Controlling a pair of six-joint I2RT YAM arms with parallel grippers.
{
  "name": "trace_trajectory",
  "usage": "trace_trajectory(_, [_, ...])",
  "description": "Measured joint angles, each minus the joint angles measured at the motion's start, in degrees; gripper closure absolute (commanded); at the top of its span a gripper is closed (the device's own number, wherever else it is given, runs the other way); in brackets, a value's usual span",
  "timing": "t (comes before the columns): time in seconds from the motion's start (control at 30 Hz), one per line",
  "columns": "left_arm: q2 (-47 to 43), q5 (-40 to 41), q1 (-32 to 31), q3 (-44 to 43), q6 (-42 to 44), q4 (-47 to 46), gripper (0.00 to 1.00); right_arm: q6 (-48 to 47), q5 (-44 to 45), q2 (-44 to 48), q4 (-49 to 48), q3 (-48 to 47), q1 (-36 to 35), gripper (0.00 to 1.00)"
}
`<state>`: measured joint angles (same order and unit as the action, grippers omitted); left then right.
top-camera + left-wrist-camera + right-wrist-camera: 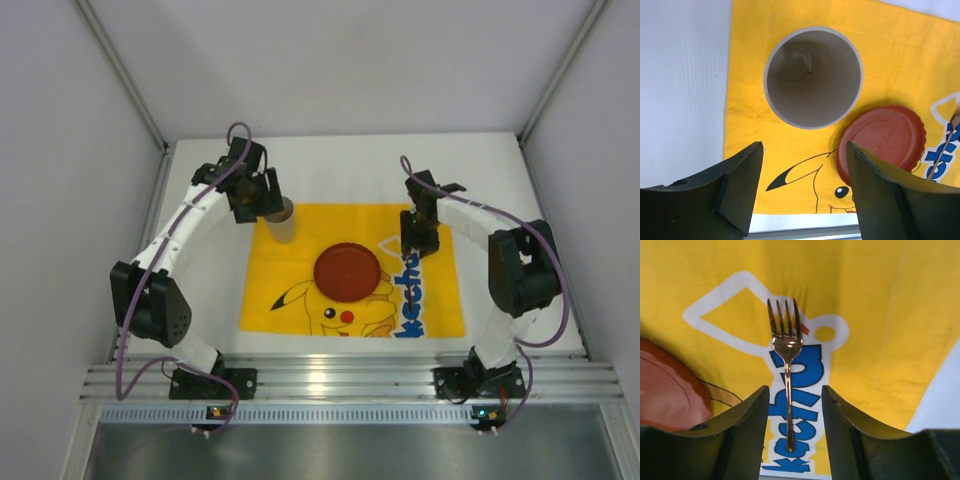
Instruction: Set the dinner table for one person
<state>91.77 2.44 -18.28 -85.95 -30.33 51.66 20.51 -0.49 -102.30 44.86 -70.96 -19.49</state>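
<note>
The white dinner table (pixel 330 165) carries a yellow Pikachu-print cloth (pixel 300 250). A red plate (pixel 346 270) lies on the middle of the cloth. At the cloth's far left corner a beige cup (pixel 812 77) stands upright and empty. My left gripper (pixel 804 150) hovers open just off the cup, holding nothing. A copper-coloured fork (pixel 787 370) lies flat on the blue lettering right of the plate (pixel 665 395). My right gripper (pixel 795 390) is open and straddles the fork's handle, with a gap on each side.
An aluminium rail (pixel 350 380) runs along the near edge, with both arm bases bolted to it. White walls and metal posts (pixel 125 75) enclose the table on three sides. Bare white tabletop (pixel 680 90) borders the cloth on the left.
</note>
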Motion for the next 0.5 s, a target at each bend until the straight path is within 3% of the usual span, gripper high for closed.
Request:
trace_trajectory(0.2, [1.29,-0.09,-1.14,-1.33,-0.07,-0.17,0.28,-1.2,3.8,5.7,2.89,-1.05,4.68,0.54])
trace_trajectory(0.5, [6.05,-3.04,-2.51,-1.38,0.0,-1.36,0.29,-1.7,12.07,16.76,5.18,6.14,31.3,0.57])
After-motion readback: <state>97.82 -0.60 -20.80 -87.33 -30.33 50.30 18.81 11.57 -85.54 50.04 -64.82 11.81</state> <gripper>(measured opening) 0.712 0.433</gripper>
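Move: The spoon lies on the bare table roughly 26 cm to the right of the right hand, 6 cm back and 5 cm down. The released fork is almost under that hand, its middle some 3 cm back, 1 cm left and 5 cm below; the plate is about 16 cm left, 3 cm back. From the left hand the cup's middle is about 5 cm ahead, 2 cm right and 7 cm below, and the plate 18 cm right, 4 cm back, 12 cm down. Rightward in a fast sweep, the right hand leaves the fork and heads for the spoon: some 21 cm across, rising about 6 cm on the way, drifting back only late and turning some 30 degrees clockwise, fingers staying half open and empty. Meanwhile the left hand, fingers wide, eases about 3 cm right and 3 cm down towards the cup. ##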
